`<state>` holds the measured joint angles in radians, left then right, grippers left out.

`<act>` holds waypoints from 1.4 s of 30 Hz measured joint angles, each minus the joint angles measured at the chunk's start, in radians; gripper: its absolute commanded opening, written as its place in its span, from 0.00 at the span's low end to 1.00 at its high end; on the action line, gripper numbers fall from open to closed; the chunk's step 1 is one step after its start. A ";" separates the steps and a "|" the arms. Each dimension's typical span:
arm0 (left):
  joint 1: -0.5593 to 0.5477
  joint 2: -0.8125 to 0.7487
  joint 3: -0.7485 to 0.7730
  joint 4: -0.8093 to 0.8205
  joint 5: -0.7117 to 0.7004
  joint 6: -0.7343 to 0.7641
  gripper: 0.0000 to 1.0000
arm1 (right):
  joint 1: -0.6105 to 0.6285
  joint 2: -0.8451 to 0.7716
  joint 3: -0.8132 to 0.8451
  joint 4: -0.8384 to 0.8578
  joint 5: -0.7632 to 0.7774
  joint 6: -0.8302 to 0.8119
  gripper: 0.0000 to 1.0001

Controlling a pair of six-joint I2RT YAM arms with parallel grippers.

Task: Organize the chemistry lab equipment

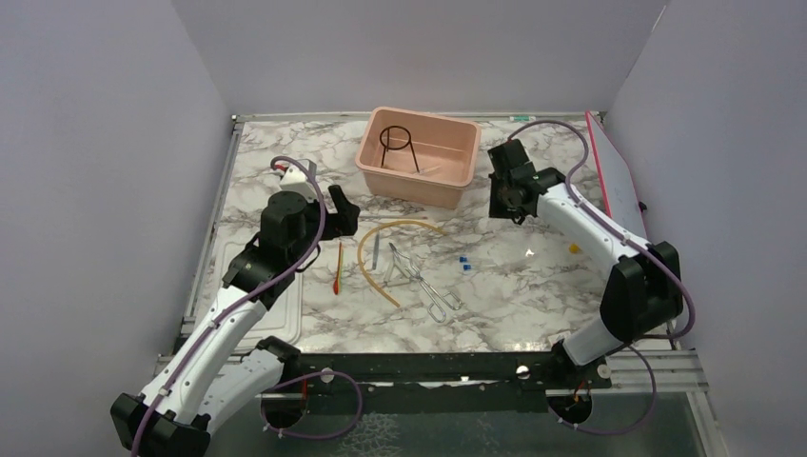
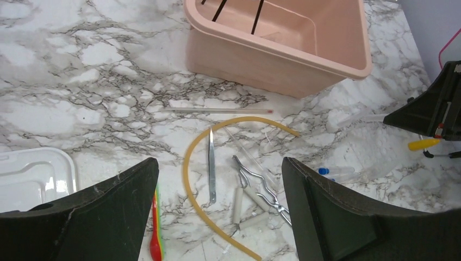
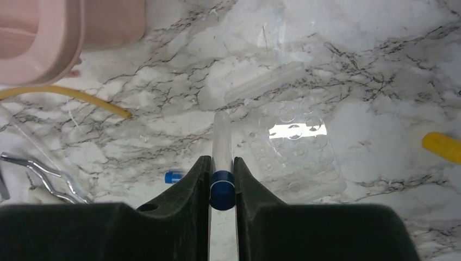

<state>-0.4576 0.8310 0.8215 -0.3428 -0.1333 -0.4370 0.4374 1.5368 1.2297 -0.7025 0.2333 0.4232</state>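
Note:
My left gripper [image 1: 341, 211] hangs open over the loose tools, with nothing between its fingers [image 2: 220, 206]. Below it lie a curved tan rubber tube [image 2: 187, 179], a silver spatula [image 2: 211, 163], silver tongs [image 2: 261, 187] and a thin red-orange rod [image 2: 155, 228]. The black wire ring stand [image 1: 397, 143] stands inside the pink tub [image 1: 447, 181]. Just right of the tub, my right gripper [image 1: 504, 200] is shut on a clear tube with a blue cap [image 3: 221, 141], pinched between its jaws [image 3: 222, 168]. Tiny blue pieces [image 1: 463, 262] lie on the table mid-right.
A flat white lid [image 1: 257, 286] lies at the left edge. On the table under the right gripper I see a clear well plate [image 3: 296, 147], another clear tube [image 3: 266, 81] and a yellow piece [image 3: 441, 147]. A thin glass rod [image 2: 217, 110] lies before the tub. A red-edged board [image 1: 619, 181] leans against the right wall.

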 measured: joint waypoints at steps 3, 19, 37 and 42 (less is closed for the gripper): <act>0.000 0.000 0.000 0.001 0.000 0.013 0.86 | -0.019 0.058 0.048 -0.017 0.012 -0.018 0.20; 0.000 -0.012 -0.015 0.002 -0.002 0.042 0.86 | -0.053 0.142 0.068 -0.066 0.025 -0.062 0.19; 0.004 -0.010 -0.018 0.001 -0.008 0.046 0.86 | -0.071 0.207 0.093 -0.077 -0.087 -0.114 0.20; 0.006 -0.006 -0.018 0.001 -0.008 0.046 0.86 | -0.072 0.253 0.115 -0.081 -0.108 -0.134 0.22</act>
<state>-0.4515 0.8249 0.8036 -0.3416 -0.1410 -0.3912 0.3649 1.7893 1.3445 -0.7837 0.1253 0.2890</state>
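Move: The right hand already holds a blue-capped test tube by its cap, the tube slanting forward and down. The clear rack's middle lies about 2 cm ahead, 5 cm to the right and 13 cm below; two loose capped tubes lie some 3 cm left and 2 cm back, and the pink bin some 24 cm ahead and 18 cm left. From the left hand, the rack is roughly 36 cm right, 8 cm ahead and 24 cm below. Keeping its pinch on the blue cap, the right hand lowers the tube about 6 cm towards the far-left corner of the clear rack, drifting left 2 to 3 cm at first and then easing back right by roughly half of that. As it sinks, the wrist tips the fingers some 15 degrees closer to straight down, bringing the tube more upright, and the fingers stay shut on it. ##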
